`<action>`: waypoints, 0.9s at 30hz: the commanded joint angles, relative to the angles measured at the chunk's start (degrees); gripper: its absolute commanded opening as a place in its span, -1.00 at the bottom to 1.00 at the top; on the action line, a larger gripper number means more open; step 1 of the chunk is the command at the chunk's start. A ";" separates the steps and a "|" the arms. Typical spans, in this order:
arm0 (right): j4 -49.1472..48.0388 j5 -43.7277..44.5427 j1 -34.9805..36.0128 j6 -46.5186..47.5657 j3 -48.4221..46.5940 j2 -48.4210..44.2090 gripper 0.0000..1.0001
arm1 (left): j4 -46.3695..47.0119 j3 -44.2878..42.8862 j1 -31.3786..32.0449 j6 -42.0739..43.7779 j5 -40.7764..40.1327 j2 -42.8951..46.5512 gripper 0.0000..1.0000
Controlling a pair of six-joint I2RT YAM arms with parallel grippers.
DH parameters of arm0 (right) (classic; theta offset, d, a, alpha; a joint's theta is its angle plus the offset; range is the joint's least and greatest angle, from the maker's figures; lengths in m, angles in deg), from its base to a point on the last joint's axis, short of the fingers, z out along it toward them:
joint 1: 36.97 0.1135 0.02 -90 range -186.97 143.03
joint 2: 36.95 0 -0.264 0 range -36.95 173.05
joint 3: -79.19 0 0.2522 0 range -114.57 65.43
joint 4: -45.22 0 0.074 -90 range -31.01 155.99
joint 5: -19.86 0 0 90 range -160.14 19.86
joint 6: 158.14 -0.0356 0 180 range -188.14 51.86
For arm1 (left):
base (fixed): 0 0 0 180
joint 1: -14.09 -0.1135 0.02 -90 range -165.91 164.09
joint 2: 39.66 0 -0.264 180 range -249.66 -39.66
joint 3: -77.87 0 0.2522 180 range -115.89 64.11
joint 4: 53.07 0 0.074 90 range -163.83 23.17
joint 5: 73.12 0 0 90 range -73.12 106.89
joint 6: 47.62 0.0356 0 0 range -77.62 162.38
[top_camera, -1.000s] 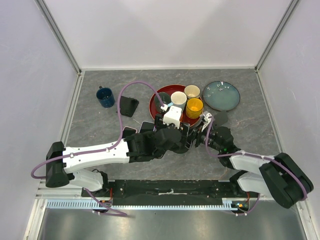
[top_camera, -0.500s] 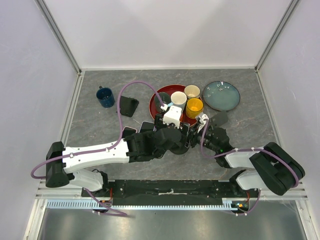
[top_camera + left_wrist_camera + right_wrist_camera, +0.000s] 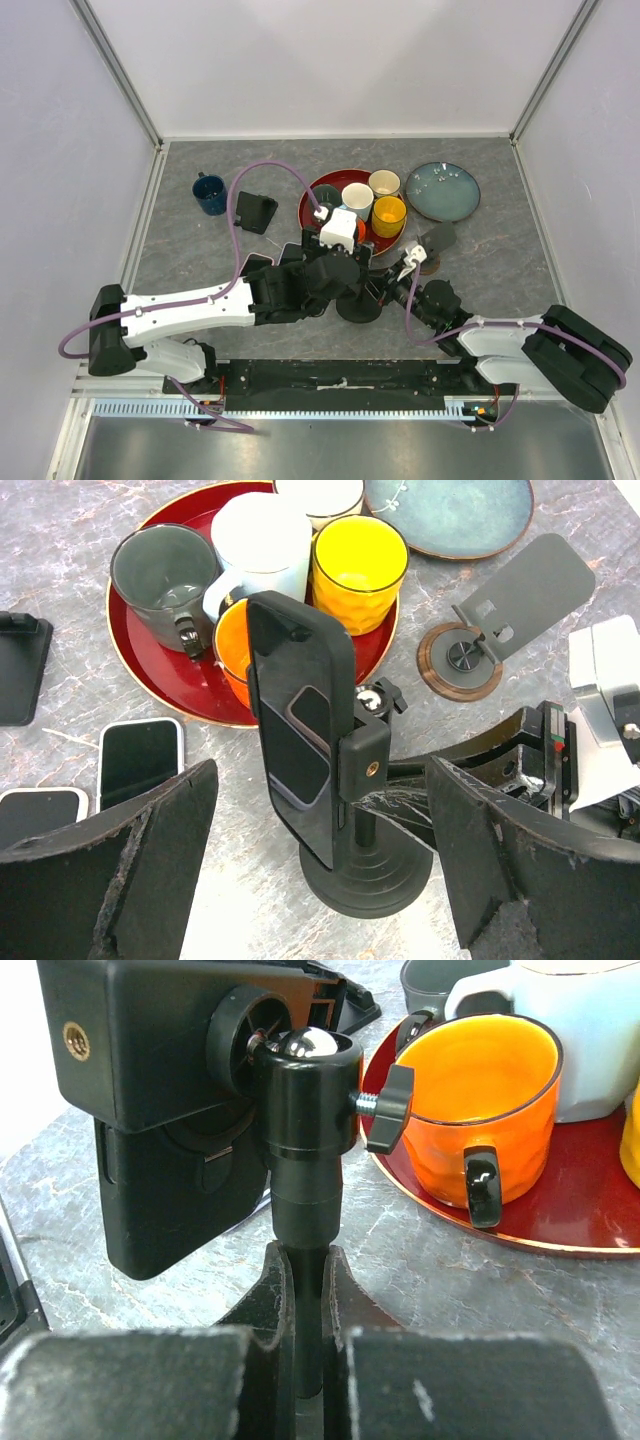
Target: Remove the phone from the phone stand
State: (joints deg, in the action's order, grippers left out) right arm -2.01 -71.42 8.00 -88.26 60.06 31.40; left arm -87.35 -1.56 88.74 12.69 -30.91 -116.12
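A phone in a black case (image 3: 298,720) stands upright in the clamp (image 3: 368,765) of a black phone stand with a round base (image 3: 365,870). My left gripper (image 3: 320,815) is open, with one finger on each side of the phone and not touching it. My right gripper (image 3: 308,1260) is shut on the stand's post (image 3: 305,1160), just under the ball joint. In the top view the left gripper (image 3: 345,280) hangs over the stand base (image 3: 358,306) and the right gripper (image 3: 387,290) reaches in from the right.
A red tray (image 3: 150,675) with several cups stands just behind the stand. A blue-green plate (image 3: 450,515) and a second stand with a grey plate (image 3: 500,610) are to the right. Phones (image 3: 138,760) lie flat at the left. A blue mug (image 3: 211,193) stands far left.
My right arm has dropped lower and its wrist has shifted toward the near edge, uncovering the grey-plate stand. The left gripper has barely moved.
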 commanded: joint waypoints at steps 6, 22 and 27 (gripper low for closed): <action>-5.36 13.22 6.09 3.85 0.80 0.55 -1.00 | 2.58 -1.65 -0.03 -0.45 -5.56 2.37 0.79; -6.59 36.51 25.60 16.95 -3.60 6.96 -1.00 | -10.33 -4.64 -1.88 -8.80 -6.53 -0.61 0.21; -7.39 39.33 27.80 18.27 -4.04 7.93 -1.00 | -13.41 -3.41 -1.88 -11.79 -6.44 -0.17 0.20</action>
State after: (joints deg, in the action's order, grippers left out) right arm -6.92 -36.25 34.46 -71.04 57.63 38.46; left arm -97.99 -5.23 87.01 6.59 -34.12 -116.43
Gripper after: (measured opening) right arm 0.061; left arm 0.605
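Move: The phone, upright in its stand, is about 3 cm ahead of the open left hand, 1 cm to its right and some 5 cm lower. From the right hand, already shut on the stand's pole, the phone's middle lies roughly 4 cm left, 1 cm ahead and 6 cm above. From the left hand, the orange mug stands about 18 cm ahead, 1 cm right and 20 cm down, while the lying phone is some 10 cm ahead, 13 cm left and 24 cm down. The right hand keeps its pinch on the pole and, after a brief near-standstill, draws the stand some 4 cm back and to the left, rolling about its own pointing axis by nearly 20 degrees so that the stand's top leans back and left, bringing the phone in between the left fingers. The left hand first rises about 2 cm, easing left and slightly forward, then sinks back to its starting height while going farther left, turning a little counter-clockwise and closing its fingers from wide open to roughly two thirds around the phone, with contact not to be seen. ##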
